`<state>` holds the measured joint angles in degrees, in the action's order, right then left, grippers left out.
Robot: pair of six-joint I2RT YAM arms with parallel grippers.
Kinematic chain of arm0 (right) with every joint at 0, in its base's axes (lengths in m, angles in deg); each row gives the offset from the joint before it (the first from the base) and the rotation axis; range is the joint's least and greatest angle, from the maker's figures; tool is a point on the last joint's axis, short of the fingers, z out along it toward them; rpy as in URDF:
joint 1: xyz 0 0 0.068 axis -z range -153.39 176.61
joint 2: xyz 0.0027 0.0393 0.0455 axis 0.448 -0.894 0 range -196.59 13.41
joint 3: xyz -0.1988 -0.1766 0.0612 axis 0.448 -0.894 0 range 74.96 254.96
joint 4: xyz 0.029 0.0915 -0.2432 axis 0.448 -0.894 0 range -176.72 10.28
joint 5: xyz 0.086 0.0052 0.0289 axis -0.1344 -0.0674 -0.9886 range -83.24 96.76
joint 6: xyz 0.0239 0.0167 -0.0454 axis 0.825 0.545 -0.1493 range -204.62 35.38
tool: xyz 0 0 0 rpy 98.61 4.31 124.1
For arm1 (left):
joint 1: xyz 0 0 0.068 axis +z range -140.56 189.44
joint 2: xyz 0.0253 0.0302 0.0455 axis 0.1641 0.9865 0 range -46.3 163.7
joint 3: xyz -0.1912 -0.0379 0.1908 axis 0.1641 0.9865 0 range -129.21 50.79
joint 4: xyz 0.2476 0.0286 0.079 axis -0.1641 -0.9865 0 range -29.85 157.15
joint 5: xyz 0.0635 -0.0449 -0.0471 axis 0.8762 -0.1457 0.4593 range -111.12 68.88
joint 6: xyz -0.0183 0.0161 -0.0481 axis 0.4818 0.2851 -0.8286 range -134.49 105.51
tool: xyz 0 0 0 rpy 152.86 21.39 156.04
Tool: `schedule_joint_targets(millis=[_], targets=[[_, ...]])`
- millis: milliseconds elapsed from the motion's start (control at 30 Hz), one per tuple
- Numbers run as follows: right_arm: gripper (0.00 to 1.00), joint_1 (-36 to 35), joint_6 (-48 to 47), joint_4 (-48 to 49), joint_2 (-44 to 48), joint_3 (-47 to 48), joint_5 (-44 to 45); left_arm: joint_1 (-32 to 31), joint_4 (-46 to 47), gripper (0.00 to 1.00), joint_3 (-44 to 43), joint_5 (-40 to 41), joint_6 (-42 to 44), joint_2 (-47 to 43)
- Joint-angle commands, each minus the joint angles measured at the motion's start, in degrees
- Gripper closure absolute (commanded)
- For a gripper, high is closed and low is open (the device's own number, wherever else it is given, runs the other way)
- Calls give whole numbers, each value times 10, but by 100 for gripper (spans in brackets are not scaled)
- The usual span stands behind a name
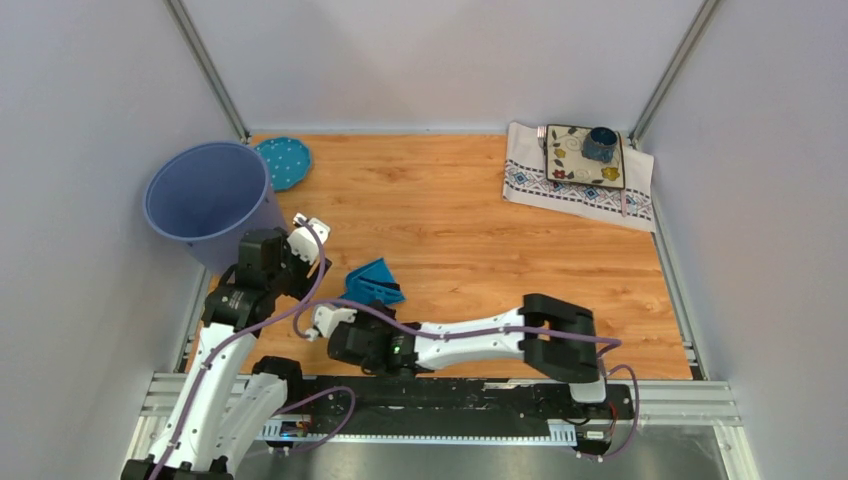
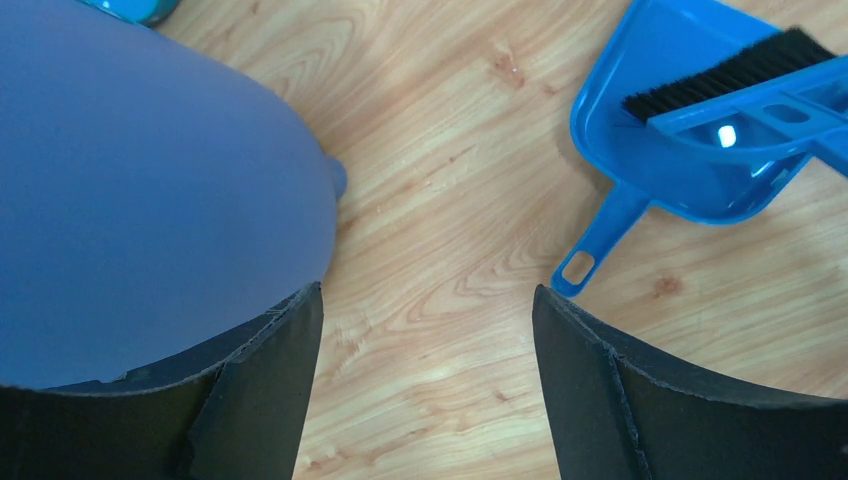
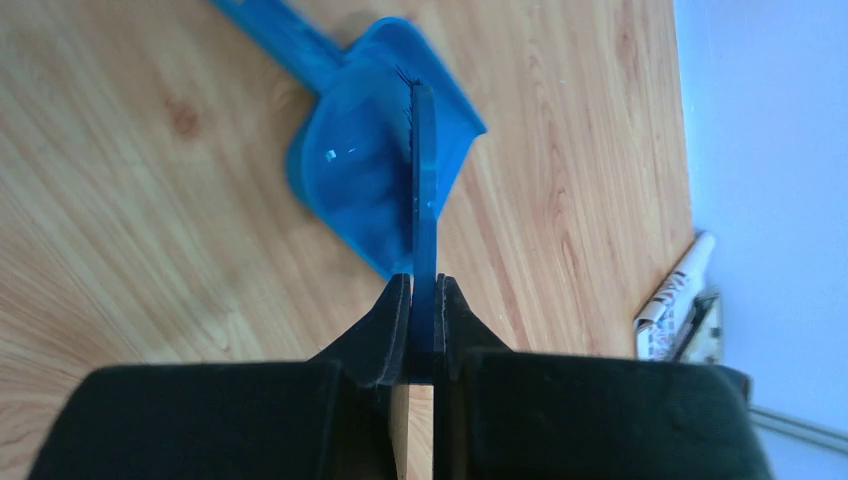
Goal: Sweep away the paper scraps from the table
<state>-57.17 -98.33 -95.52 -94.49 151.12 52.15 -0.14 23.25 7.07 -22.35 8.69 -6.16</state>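
No paper scraps show on the table (image 1: 450, 230) in any view. A blue dustpan (image 1: 372, 281) lies on the wood just in front of both arms. My right gripper (image 1: 352, 308) is shut on the thin handle of a blue brush (image 3: 424, 180), whose black bristles (image 2: 718, 76) rest in the dustpan (image 3: 345, 170). My left gripper (image 1: 312, 233) is open and empty, well above bare wood. It hangs between the bin and the dustpan's handle (image 2: 600, 240). The wrist views show both grippers: the left (image 2: 427, 300) and the right (image 3: 423, 285).
A tall blue-grey bin (image 1: 205, 195) stands at the left edge, close against my left gripper; it also shows in the left wrist view (image 2: 150, 180). A teal dotted plate (image 1: 283, 162) lies behind it. A patterned white cloth (image 1: 575, 185) with a decorated plate and a dark cup (image 1: 600, 143) sits back right.
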Motion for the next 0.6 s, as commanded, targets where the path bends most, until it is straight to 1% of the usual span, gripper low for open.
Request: schedule_joint_targets(millis=[0, 33, 67, 100, 167, 200, 233, 267, 400, 467, 500, 533, 567], targets=[[100, -29, -76, 19, -61, 52, 57, 6, 23, 18, 9, 11, -13, -1], [96, -31, -74, 9, -66, 57, 58, 7, 25, 18, 10, 11, -12, -1], [75, -34, -69, 2, -71, 64, 54, 7, 26, 18, 11, 10, -10, -1], [63, -37, -62, -11, -72, 77, 45, 7, 26, 18, 13, 11, -10, -2], [50, -43, -47, -31, -71, 85, 40, 7, 25, 18, 15, 10, -10, -2], [31, -46, -47, -34, -63, 85, 41, 8, 26, 18, 16, 9, -9, -2], [28, -50, -47, -40, -58, 85, 39, 7, 27, 18, 16, 8, -9, -1], [27, -58, -45, -44, -51, 85, 37, 8, 28, 18, 17, 10, -9, -1], [26, -78, -31, -77, -5, 80, 2, 8, 31, 18, 17, 6, -5, 4], [26, -91, -16, -102, 34, 76, -44, 8, 32, 18, 17, 5, -5, 8], [27, -95, -11, -115, 46, 78, -75, 9, 33, 18, 17, 0, -3, 8], [27, -96, -4, -155, 78, 81, -186, 8, 33, 18, 18, -3, -2, 10], [28, -94, 3, -178, 92, 89, -256, 8, 34, 18, 21, -7, -1, 11]])
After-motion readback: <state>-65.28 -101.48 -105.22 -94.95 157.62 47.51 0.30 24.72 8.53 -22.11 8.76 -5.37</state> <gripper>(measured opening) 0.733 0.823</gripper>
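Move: My right hand holds the brush by its handle. The middle of the dustpan it is being brought to lies about 7 cm ahead, 2 cm to the left and 10 cm below. The bin stands roughly 16 cm ahead and 29 cm left of that hand, with the blue plate some 34 cm ahead and 25 cm left. From my empty left hand the dustpan is about 12 cm to the right, 1 cm ahead and 16 cm down. With my right hand I lower the brush about 3.5 cm, easing slightly back and left and rolling the hand's left side down some 10 degrees. I open my fingers wide to let go of the handle over the dustpan, then draw back towards my base and up, about 5 cm each way, turning a little counter-clockwise. ##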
